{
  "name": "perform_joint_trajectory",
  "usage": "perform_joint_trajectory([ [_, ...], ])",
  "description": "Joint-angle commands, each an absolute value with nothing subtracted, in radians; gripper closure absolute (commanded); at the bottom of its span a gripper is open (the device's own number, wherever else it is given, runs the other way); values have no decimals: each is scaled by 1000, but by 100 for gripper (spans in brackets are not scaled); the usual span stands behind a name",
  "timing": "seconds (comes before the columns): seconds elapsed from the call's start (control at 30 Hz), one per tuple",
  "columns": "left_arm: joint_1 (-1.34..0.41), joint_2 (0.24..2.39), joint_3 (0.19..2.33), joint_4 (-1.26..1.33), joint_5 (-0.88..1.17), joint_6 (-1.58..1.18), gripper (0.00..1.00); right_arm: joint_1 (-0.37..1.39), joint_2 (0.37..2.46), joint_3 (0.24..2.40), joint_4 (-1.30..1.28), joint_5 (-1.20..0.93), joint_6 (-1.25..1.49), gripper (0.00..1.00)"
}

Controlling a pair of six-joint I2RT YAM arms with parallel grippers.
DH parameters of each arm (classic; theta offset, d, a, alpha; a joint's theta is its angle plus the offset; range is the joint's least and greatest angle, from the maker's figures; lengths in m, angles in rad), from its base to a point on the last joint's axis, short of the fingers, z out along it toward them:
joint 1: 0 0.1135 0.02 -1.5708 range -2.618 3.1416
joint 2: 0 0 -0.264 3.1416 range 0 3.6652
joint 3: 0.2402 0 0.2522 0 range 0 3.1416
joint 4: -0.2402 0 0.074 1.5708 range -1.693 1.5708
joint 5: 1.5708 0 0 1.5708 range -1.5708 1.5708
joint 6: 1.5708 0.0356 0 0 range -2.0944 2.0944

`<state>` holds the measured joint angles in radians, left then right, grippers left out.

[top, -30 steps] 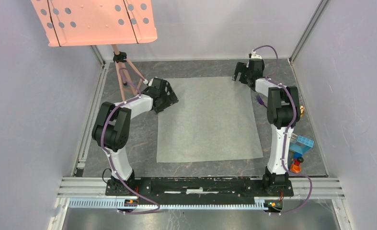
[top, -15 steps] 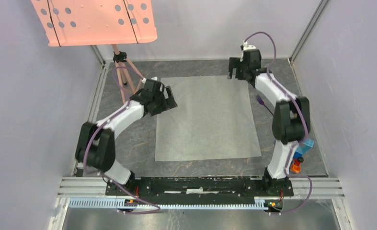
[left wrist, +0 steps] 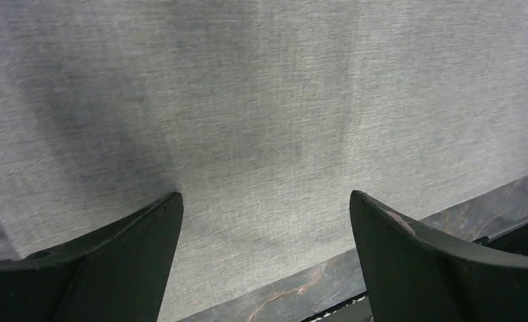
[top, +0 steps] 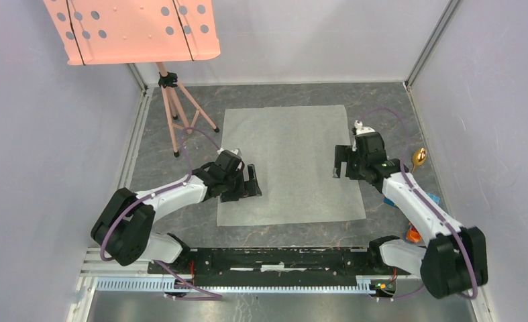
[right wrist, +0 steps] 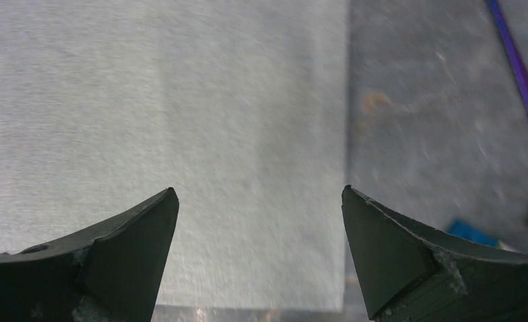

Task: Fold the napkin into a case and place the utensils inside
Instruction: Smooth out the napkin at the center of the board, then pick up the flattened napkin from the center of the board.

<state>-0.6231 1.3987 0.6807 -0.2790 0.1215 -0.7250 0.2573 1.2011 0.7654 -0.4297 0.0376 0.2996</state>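
Observation:
The napkin [top: 291,164] lies flat and unfolded in the middle of the table, a light grey rectangle. My left gripper [top: 253,182] hangs open over its left edge near the front corner; the left wrist view shows the left gripper [left wrist: 264,194] with only cloth [left wrist: 261,100] between the fingers. My right gripper [top: 337,164] hangs open over the right edge, and the right wrist view shows the right gripper [right wrist: 258,189] empty above the cloth [right wrist: 180,100]. The spoon's gold bowl [top: 419,157] lies right of the napkin. A thin purple utensil handle [right wrist: 522,80] lies on the table; fork or spoon, I cannot tell.
A salmon-pink perforated panel [top: 133,30] stands on a tripod [top: 174,114] at the back left. Toy blocks, blue [top: 434,199] and orange [top: 414,234], sit at the right behind my right arm. A metal rail [top: 281,258] runs along the front edge. Walls close in on both sides.
Both grippers have pulled back from the napkin's far corners toward me, the left along the left edge, the right along the right edge. The napkin stays flat. The spoon's bowl now shows.

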Motion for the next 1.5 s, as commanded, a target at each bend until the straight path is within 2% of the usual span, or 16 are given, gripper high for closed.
perform_joint_trajectory([
  [0.0,-620,1350,629,-306,3,-738,0,239,1055,763,-688,277,452,2],
  [0.1,-620,1313,609,-308,13,-726,0,219,1018,716,-825,233,527,2],
  [0.17,-621,1279,604,-311,33,-729,0,206,993,657,-897,223,609,6],
  [0.23,-620,1231,605,-322,43,-733,0,201,967,618,-936,225,652,20],
  [0.33,-621,1142,625,-367,42,-730,0,201,922,571,-929,238,703,28],
  [0.47,-620,1047,665,-453,40,-722,0,200,931,528,-863,190,726,45],
  [0.73,-620,916,714,-648,-23,-751,0,200,1029,529,-805,187,716,50],
  [1.2,-620,821,656,-734,-12,-848,0,201,1094,492,-750,215,750,52],
  [1.3,-620,827,653,-763,-26,-873,0,200,1128,478,-732,221,748,64],
  [1.47,-633,831,649,-866,-109,-995,0,200,1150,453,-702,241,739,73],
])
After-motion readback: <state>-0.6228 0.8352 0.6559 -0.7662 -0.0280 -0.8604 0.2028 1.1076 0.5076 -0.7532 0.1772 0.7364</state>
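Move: The napkin lies flat, and its near right corner is the spot my right hand goes for: some 13 cm back, 6 cm to the right and 9 cm below it. From this hand, the blue block is about 7 cm back and 22 cm right, the orange toy 18 cm back and 17 cm right, and the fork 7 cm ahead and 12 cm right. From my left hand, the same corner lies roughly 8 cm back, 27 cm right and 3 cm below. I sweep my right hand back about 14 cm, down and somewhat to the right onto the napkin's near right corner, tipping the fingers down some 25 degrees, turning clockwise and closing them part way. I then sink the last few centimetres more slowly and pinch the corner. Meanwhile I lift my left hand clear, up, left and back, still wide open. ##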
